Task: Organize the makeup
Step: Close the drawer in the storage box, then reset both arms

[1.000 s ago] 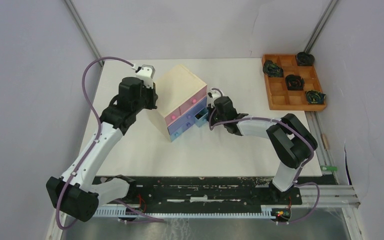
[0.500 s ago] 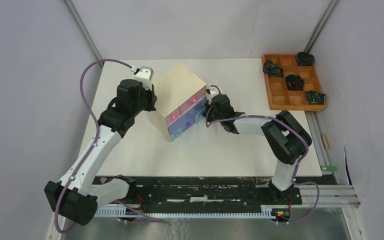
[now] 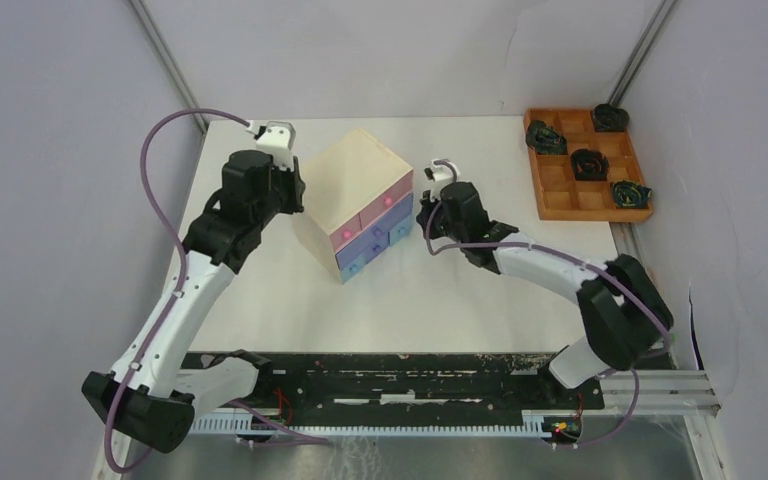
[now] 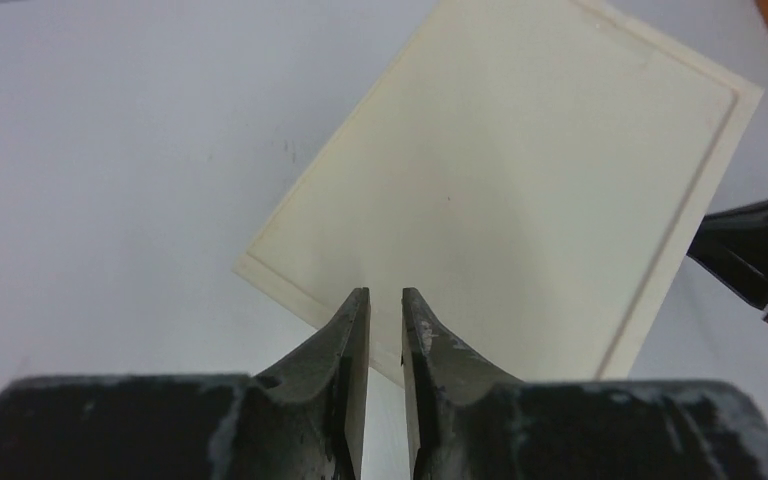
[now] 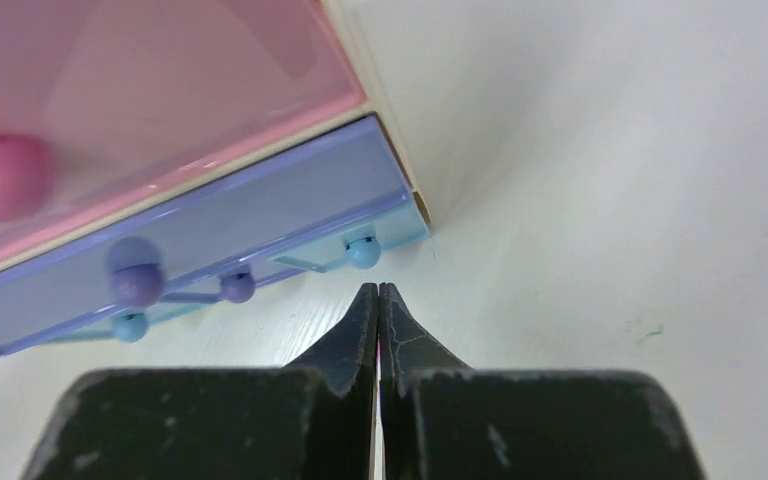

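No makeup shows in any view. The pale wooden chest [image 3: 360, 185] stands mid-table with its pink, purple and blue drawers all pushed in. My left gripper [image 4: 385, 295] hovers over the chest's back left edge [image 4: 290, 285], its jaws a narrow gap apart with nothing between them. My right gripper [image 5: 377, 290] is shut and empty, raised over the table just off the chest's lower right corner, close to the small blue drawer knob [image 5: 363, 252]. In the top view the right gripper [image 3: 423, 215] sits just right of the drawer fronts, not touching them.
An orange-brown wooden grid tray [image 3: 560, 195] with dark coiled objects stands at the back right. The right arm's dark wrist [image 4: 760, 260] shows past the chest's far side. Grey walls close in on both table sides.
The lower right drawer, open a second ago, is now pushed in. My right gripper has drawn back to the right of it. My left gripper has parted slightly and shifted left.
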Robot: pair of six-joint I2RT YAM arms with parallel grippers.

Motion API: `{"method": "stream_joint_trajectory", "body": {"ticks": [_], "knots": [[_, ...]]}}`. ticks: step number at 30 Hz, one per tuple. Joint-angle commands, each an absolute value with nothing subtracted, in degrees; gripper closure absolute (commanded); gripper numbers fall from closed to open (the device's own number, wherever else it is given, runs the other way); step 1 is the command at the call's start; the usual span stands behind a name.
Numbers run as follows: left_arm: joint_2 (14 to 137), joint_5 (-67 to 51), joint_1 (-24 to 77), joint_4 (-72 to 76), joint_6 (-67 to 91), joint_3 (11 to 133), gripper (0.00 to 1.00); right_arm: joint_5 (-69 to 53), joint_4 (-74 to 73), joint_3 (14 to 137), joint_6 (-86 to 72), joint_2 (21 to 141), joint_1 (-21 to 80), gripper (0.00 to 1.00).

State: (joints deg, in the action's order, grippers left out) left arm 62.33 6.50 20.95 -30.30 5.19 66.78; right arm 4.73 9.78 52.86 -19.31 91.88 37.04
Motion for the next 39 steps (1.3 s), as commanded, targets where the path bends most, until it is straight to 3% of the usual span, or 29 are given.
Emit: {"method": "stream_joint_trajectory", "body": {"ticks": [1, 6, 13, 18, 24, 29, 34, 39], "knots": [[61.3, 11.7, 19.9, -30.3, 3.1, 73.5, 0.72, 10.2, -0.3, 52.9, -13.3, 80.1, 37.3, 0.99], [62.7, 11.4, 14.3, -29.8, 2.3, 74.7, 0.67, 19.7, -7.8, 50.6, -9.5, 71.8, 35.0, 0.98], [68.9, 6.0, 0.0, -22.1, 3.7, 72.2, 0.63, 15.1, -8.0, 44.3, -13.7, 69.1, 25.1, 0.95], [71.3, 1.4, -4.3, -8.5, 1.2, 59.4, 0.58, 15.4, -7.3, 41.1, -12.0, 67.5, 23.2, 0.92], [70.3, -7.6, -6.7, 11.8, 1.3, 40.9, 0.37, 15.2, -7.1, 39.9, -11.5, 64.9, 21.9, 0.88], [67.7, -12.0, -6.8, 25.6, 0.8, 29.7, 0.28, 13.7, -5.2, 38.1, -11.9, 64.1, 21.8, 0.83], [70.2, -13.7, -6.8, 38.7, 1.9, 20.4, 0.23, 13.1, -5.1, 38.0, -11.8, 64.3, 21.5, 0.73], [75.6, -14.3, -6.8, 47.0, 1.7, 18.6, 0.17, 13.1, -4.6, 37.5, -11.6, 63.0, 21.3, 0.67]]}}
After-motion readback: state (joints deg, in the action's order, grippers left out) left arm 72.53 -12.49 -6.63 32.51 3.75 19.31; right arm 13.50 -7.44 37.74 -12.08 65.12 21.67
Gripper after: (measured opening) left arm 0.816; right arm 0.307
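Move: The light-blue bottom drawer is already shut; its front lies some 3 cm ahead of my right hand, 4 cm left and 7 cm below. The storage box's middle is about 16 cm left of that hand, 3 cm ahead, near its height; the wooden tray is roughly 18 cm ahead, 39 cm right and 10 cm below. From my left hand the box's middle lies 8 cm ahead, 9 cm right, 17 cm below; the drawer front 7 cm ahead, 20 cm right, 24 cm below. With nothing held, I take my right hand off rightward from the shut drawer, about 18 cm over bare table, arching up some 9 cm and down again, turning clockwise and parting its fingers a little. My left hand lifts slightly, swings left and forward past the box's left side, then sinks to about 20 cm below its start, drifting back, and opens wide. ##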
